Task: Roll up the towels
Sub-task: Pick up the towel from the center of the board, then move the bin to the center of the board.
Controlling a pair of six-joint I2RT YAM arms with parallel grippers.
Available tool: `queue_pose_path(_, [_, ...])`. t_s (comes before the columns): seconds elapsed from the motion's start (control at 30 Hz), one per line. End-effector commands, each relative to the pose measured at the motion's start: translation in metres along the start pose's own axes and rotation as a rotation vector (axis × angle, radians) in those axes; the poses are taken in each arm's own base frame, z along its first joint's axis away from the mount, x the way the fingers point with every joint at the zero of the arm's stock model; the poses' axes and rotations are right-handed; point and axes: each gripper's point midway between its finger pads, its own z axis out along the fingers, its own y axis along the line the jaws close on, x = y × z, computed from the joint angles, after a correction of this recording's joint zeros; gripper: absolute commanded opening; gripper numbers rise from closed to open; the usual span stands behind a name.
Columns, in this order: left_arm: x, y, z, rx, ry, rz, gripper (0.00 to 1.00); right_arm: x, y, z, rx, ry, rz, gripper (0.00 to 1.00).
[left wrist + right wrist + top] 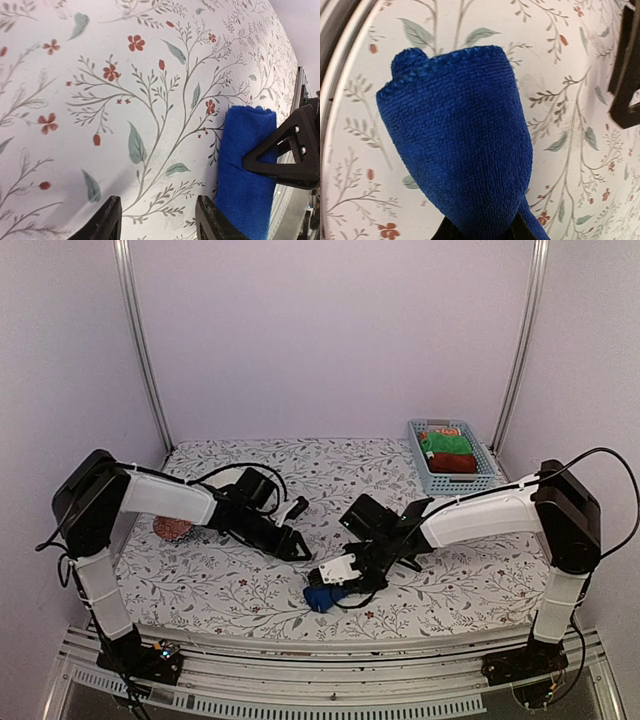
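The royal blue towel (320,598), rolled into a thick bundle, lies near the table's front edge. It fills the right wrist view (460,150) and shows at the right of the left wrist view (245,175). My right gripper (338,578) is shut on its near end (480,231). My left gripper (297,547) is open and empty (160,222), low over the cloth-covered table just left of the blue towel. A dark brick-red towel (453,463) lies in the basket at the back right.
The light blue basket (486,478) at the back right also holds a green cloth (446,444) and an orange cloth (436,432). An orange patterned cloth (171,530) lies under my left arm. A floral tablecloth (230,585) covers the table.
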Motion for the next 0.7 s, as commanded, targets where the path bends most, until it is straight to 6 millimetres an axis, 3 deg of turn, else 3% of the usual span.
queue_pose_path(0.0, [0.002,0.012,-0.020,-0.106,-0.078,0.023,0.53,0.006,0.065,-0.019,-0.367,0.024,0.224,0.05])
queue_pose_path(0.2, [0.007,-0.011,-0.034,-0.040,-0.200,0.074,0.59,0.019,0.059,-0.027,-0.492,0.017,0.433,0.04])
queue_pose_path(0.5, [0.019,-0.064,-0.021,0.126,-0.223,0.171,0.62,0.041,0.012,-0.038,-0.514,-0.039,0.658,0.04])
queue_pose_path(0.53, [0.019,-0.073,-0.019,0.166,-0.236,0.175,0.71,0.043,0.006,-0.037,-0.506,-0.046,0.688,0.04])
queue_pose_path(0.57, [0.017,-0.084,-0.019,0.204,-0.262,0.181,0.96,0.045,0.002,-0.037,-0.506,-0.049,0.721,0.04])
queue_pose_path(0.67, [0.008,-0.098,-0.016,0.260,-0.327,0.161,0.99,0.050,-0.006,-0.038,-0.502,-0.057,0.761,0.04])
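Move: The right hand already grips the rolled blue towel; the roll's middle lies about 1 cm back and 1 cm left of its hand point, some 1 cm below. From that hand the basket stands roughly 38 cm ahead and 28 cm to the right. The half-open, empty left hand has the towel some 10 cm back and 5 cm to its right, about 2 cm lower; the white bowl is around 24 cm ahead and 21 cm left of it. Keeping its pinch on the blue towel, the right hand draws back about 3 cm and then swings forward again past its starting line, drifting right all the while by some 5.5 cm and barely rising, as its wrist tips the fingers from down towards the base by about 40 degrees and turns clockwise. The empty left hand backs towards the base about 6 cm, veering left and then right again to face the roll's left end, rising some 3.5 cm and opening its fingers from half to nearly full. ##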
